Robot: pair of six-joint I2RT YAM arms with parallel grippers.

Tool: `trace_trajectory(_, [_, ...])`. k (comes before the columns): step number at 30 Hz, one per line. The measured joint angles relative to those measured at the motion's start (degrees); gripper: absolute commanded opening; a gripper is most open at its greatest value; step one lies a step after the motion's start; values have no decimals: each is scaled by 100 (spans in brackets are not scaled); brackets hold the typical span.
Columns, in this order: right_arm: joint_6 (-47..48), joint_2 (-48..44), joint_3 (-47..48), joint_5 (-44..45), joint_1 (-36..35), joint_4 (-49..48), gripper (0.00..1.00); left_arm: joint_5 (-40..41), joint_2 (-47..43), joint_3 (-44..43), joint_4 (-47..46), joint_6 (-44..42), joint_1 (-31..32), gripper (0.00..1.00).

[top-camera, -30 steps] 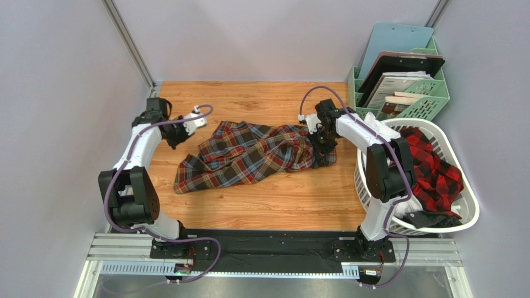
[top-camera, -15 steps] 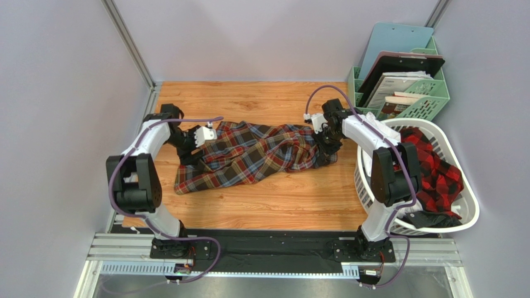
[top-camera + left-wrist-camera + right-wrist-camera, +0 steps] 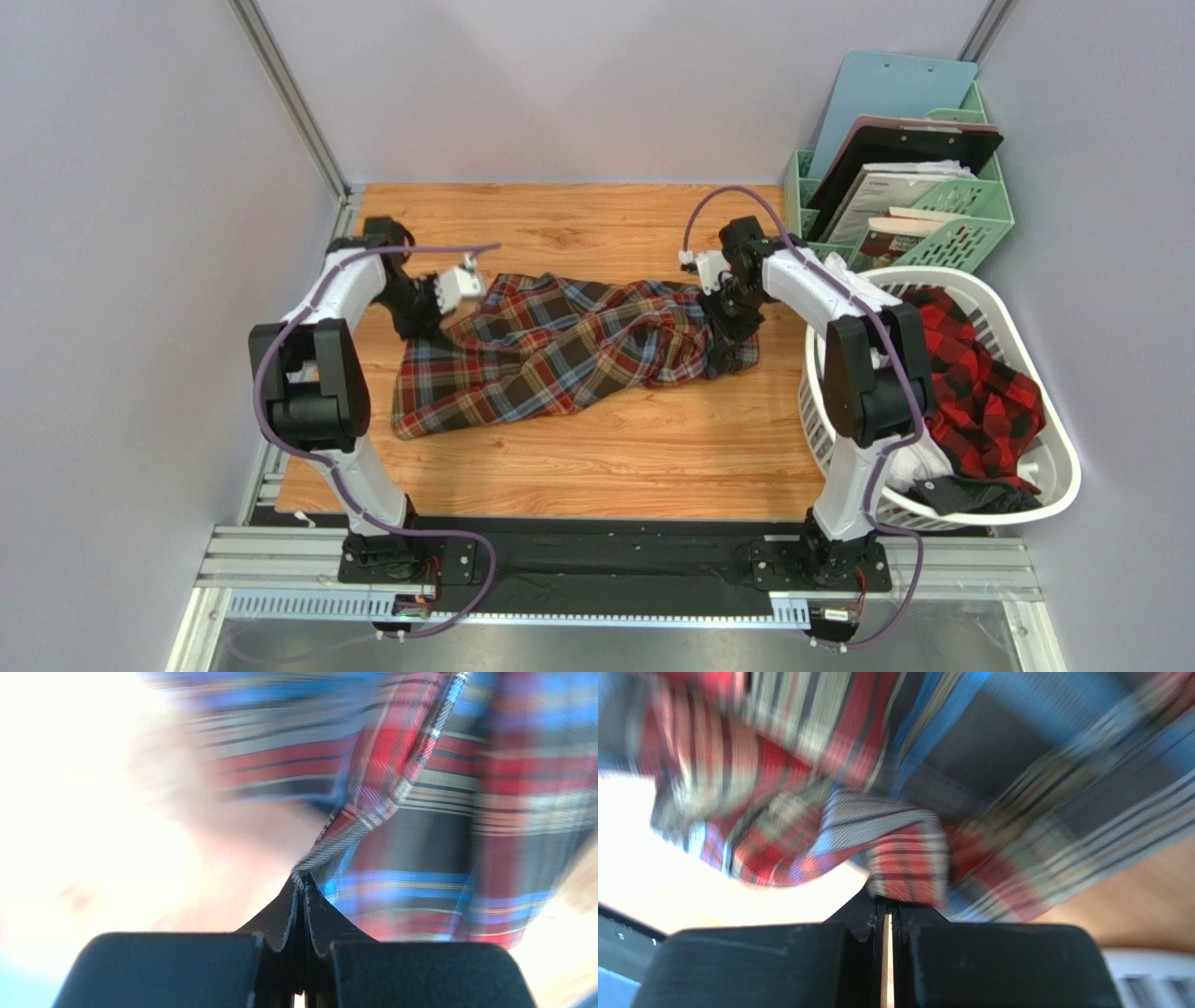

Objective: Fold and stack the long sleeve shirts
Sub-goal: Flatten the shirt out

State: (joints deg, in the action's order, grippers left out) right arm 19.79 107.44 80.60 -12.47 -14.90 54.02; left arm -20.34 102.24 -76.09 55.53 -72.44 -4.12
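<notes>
A dark brown-olive tartan long sleeve shirt lies crumpled across the wooden table. My left gripper is shut on its upper left edge. In the left wrist view a thin fabric edge rises out of the pinched fingertips of the left gripper. My right gripper is shut on the shirt's right end. The right wrist view shows a folded plaid flap caught at the tips of the right gripper. A red-and-black check shirt lies in the basket.
A white laundry basket stands at the table's right edge, with white and dark cloth in it besides the check shirt. A green file organizer with folders and papers sits at the back right. Grey walls close in the left, back and right.
My left gripper came down from beside the shirt to its upper left edge, opened, and shut on the fabric. The right gripper stayed shut on the shirt's right end, shifting only slightly.
</notes>
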Motion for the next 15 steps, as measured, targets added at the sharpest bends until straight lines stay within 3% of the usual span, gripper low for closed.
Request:
trace_trajectory(4, [-15, 363, 953, -101, 136, 70, 0, -343, -166, -1198, -238, 669, -452, 0])
trace_trajectory(6, [17, 107, 1010, -179, 243, 15, 1, -507, -564, -1250, -275, 739, -627, 0])
trace_trajectory(9, [133, -625, 389, -304, 323, -9, 38, -765, -1558, -752, -63, 629, -811, 0])
trace_trajectory(10, [208, -916, 50, -334, 337, -31, 57, -850, -1998, -431, 22, 533, -824, 0])
trace_trajectory(13, [595, -1482, -828, -483, 341, 402, 72, -968, -3340, 796, 321, 122, -782, 0])
trace_trajectory(15, [778, -1449, -1021, -643, 341, 719, 75, -951, -3998, 1589, 485, -240, -750, 0])
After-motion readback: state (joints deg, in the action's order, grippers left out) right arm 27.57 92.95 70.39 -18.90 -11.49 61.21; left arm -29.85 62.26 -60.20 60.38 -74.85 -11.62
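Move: The shirt lies bunched between the grippers, each already holding an end: its middle is about 20 cm right of the left hand, 2 cm back and 3 cm lower, and about 22 cm left of the right hand, 1 cm back. Its loose near-left corner is some 14 cm back and 4 cm left of the left hand. From the right hand, the laundry basket's middle is about 30 cm right and 8 cm back, roughly level. The shirt is flicked by both hands at once: they sweep forward about 5 cm and up, then reverse sharply towards the arms' bases. The left keeps its pinch, climbs some 14 cm, comes back 15 cm while sinking slightly, and tilts its fingertips forward about 20 degrees. The right rises less, opens on the way back, lets go of its end and sinks a little. ##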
